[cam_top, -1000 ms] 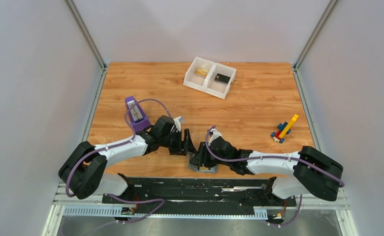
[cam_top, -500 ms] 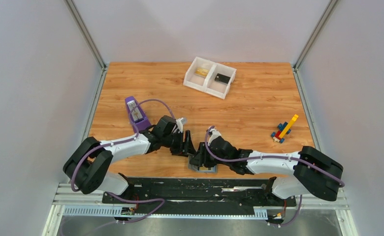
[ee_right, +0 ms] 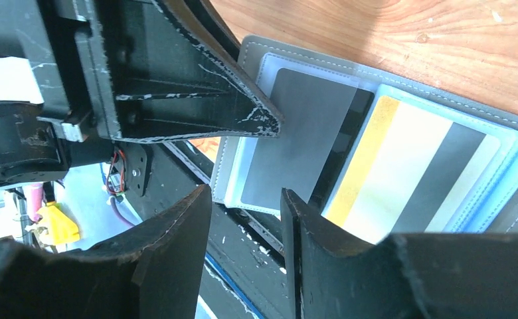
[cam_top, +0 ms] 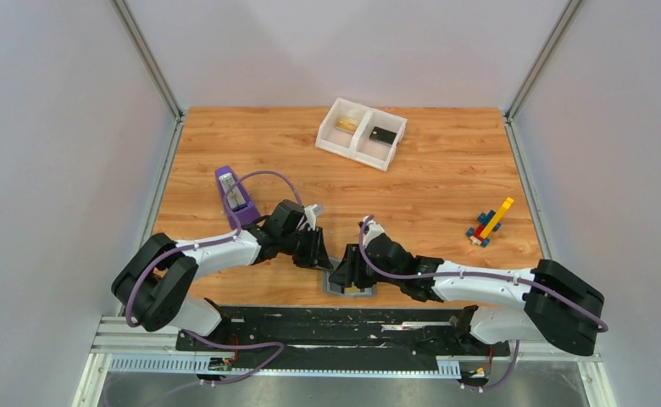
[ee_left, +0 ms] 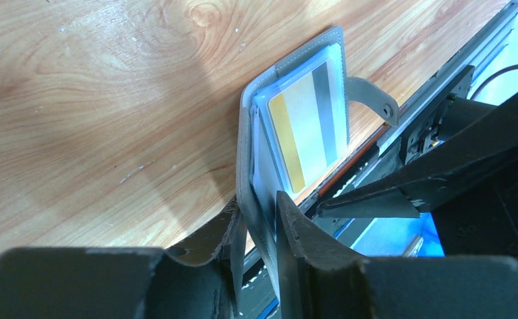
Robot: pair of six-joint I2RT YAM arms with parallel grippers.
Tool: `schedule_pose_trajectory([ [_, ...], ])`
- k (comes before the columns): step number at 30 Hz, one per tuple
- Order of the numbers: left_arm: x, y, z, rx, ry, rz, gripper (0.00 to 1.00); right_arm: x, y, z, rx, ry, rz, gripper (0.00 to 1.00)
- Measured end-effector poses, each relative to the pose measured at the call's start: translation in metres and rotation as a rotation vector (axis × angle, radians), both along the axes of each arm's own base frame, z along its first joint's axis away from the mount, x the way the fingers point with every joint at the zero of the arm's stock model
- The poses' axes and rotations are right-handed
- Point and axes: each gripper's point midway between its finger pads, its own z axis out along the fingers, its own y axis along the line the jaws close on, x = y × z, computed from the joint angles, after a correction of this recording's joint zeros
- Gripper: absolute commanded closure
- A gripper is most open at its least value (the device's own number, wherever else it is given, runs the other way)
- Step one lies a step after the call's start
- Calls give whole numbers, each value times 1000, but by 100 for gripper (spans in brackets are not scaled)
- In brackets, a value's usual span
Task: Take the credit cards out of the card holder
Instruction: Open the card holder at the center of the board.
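The grey card holder point(cam_top: 350, 288) lies open at the table's near edge, between the two grippers. In the left wrist view its grey cover point(ee_left: 250, 133) stands up between my fingers, and my left gripper point(ee_left: 259, 206) is shut on that edge. A gold-striped credit card point(ee_left: 306, 129) shows in a clear sleeve. In the right wrist view the card holder point(ee_right: 256, 48) holds a grey sleeve and a gold-and-grey credit card point(ee_right: 402, 173). My right gripper point(ee_right: 246, 193) hangs open over the holder's near edge with nothing between its fingers. In the top view the left gripper point(cam_top: 323, 259) and right gripper point(cam_top: 344, 275) almost meet.
A white two-compartment tray point(cam_top: 354, 146) stands at the back with a yellowish item and a small black piece. A purple object point(cam_top: 234, 197) sits left, a toy brick figure point(cam_top: 490, 223) right. The black metal rail point(cam_top: 344, 326) runs just beyond the table's near edge.
My left gripper has lowered slightly and closed on the card holder's left edge. The right gripper has shifted slightly and its jaws stand a little wider.
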Motion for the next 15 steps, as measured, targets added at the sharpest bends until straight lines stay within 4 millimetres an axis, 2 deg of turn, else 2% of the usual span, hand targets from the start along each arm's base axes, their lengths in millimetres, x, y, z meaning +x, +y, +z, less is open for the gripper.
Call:
schedule_pose_trajectory([
  [6,0,0,0,2,-6,-5,99,3,-2,9,21,-7,-15,61],
  [15,2,-13,14,-98,-34,-30,100,14,-17,6,30,13,-69,61],
])
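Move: The card holder lies open under both hands. From my left hand its middle is some 5 cm to the right, about 3 cm back and slightly lower, with a grey edge of its cover already between my fingers. From my right hand the middle is about 3 cm right, 1 cm ahead and 2 cm below; the striped card in its right half is roughly 5 cm right and 1 cm back. I shut my left fingers and pinch the grey cover edge standing between them, holding the hand still as they close, then draw it up and to the right by not quite 2 cm, rolling a few degrees. My right hand, its fingers still parted, rises a little, then travels about 2 cm to the right and forward above the open holder, towards its right half. ##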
